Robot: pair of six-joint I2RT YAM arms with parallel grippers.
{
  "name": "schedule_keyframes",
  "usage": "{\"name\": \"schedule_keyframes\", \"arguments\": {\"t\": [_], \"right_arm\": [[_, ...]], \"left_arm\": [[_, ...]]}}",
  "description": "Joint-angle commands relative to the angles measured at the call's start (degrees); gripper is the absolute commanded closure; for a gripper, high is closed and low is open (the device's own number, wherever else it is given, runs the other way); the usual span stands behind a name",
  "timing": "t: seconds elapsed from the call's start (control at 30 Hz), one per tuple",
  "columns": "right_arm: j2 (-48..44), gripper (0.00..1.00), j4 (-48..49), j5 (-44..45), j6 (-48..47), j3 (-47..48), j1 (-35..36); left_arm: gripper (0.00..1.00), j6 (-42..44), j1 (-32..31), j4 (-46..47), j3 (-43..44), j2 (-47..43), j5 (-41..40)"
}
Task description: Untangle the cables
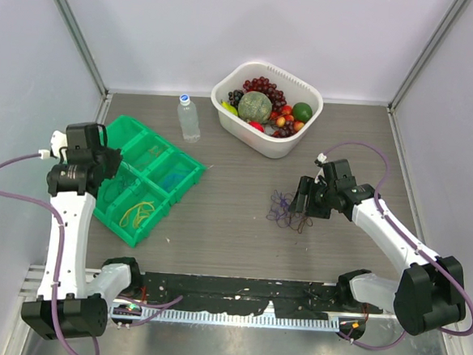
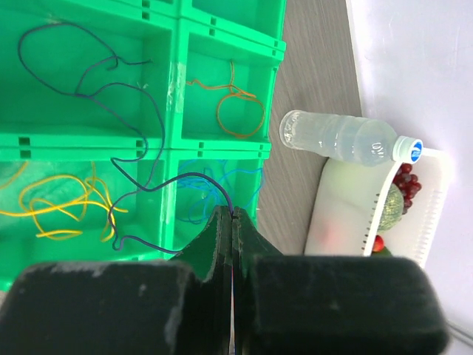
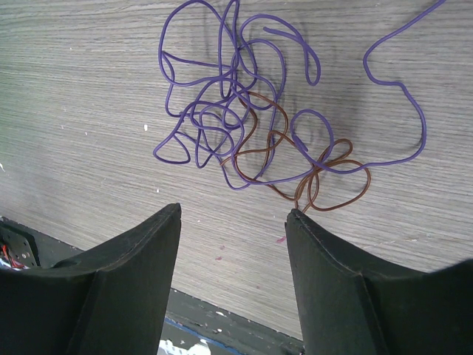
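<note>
A tangle of cables lies on the table: a purple cable [image 3: 222, 111] knotted with a brown one [image 3: 325, 203], seen from above as a small bunch [image 1: 287, 209]. My right gripper [image 3: 233, 211] [image 1: 301, 200] hovers just beside this bunch, open, with nothing between its fingers. My left gripper [image 2: 232, 213] [image 1: 113, 171] is over the green tray [image 1: 184, 167], shut on a dark purple cable [image 2: 140, 144] that trails across the tray's compartments. Other compartments hold a yellow cable [image 2: 59, 200], an orange one [image 2: 240, 111] and a blue one [image 2: 199, 194].
A water bottle [image 1: 189, 117] lies beside the tray's far corner. A white basket [image 1: 264, 66] of fruit stands at the back centre. A black strip [image 1: 236, 295] runs along the near edge between the arm bases. Walls close in on three sides.
</note>
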Motion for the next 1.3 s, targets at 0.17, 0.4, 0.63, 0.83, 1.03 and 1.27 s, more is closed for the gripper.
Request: {"name": "schedule_keyframes", "arguments": {"t": [0.17, 0.4, 0.63, 0.83, 1.03, 1.27], "right_arm": [[-1.4, 0.36, 2.0, -0.7, -0.7, 0.1, 0.1], [-2.0, 0.36, 1.8, -0.6, -0.8, 0.1, 0.0], [-2.0, 0.36, 1.8, -0.4, -0.9, 0.2, 0.0], [-1.5, 0.36, 1.7, -0.5, -0.8, 0.2, 0.1], [-0.6, 0.36, 1.8, -0.5, -0.9, 0.4, 0.0], [-0.3, 0.36, 1.7, -0.5, -0.9, 0.3, 0.0]], "left_arm": [[1.0, -3.8, 0.1, 1.9, 0.2, -1.3, -10.2], [1.0, -2.3, 5.8, 4.6, 2.3, 6.0, -12.2], [1.0, 1.4, 10.3, 11.9, 5.2, 12.7, -11.1], [1.0, 12.8, 11.1, 18.7, 6.3, 16.6, -8.8], [1.0, 21.9, 11.1, 26.6, 0.3, 16.0, -1.8], [1.0, 23.4, 8.2, 28.9, -10.6, 11.2, -0.1]]}}
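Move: The shut left fingers hold a dark-blue cable above the green bin. Its middle compartment in the left-hand column, where dark cable already shows, centres about 6 cm left and 3 cm ahead, some 23 cm below. At similar depth, the yellow-cable compartment is 4 cm back, the blue-cable one 6 cm ahead and 7 cm right, the orange-cable one straight ahead by 11 cm. From the right hand, the target compartment lies about 42 cm left, 6 cm ahead and 7 cm down. Leftward first and then forward, the left hand swings the held dark-blue cable about 10 cm left and 7 cm forward over the left-middle compartment, dipping slightly on the way; it then sinks more quickly towards the bin, easing back and right a little, to finish some 6 cm lower. The wrist swivels counter-clockwise and back, ending with its left side rolled up by 15–20 degrees; the fingers stay shut on the cable. ##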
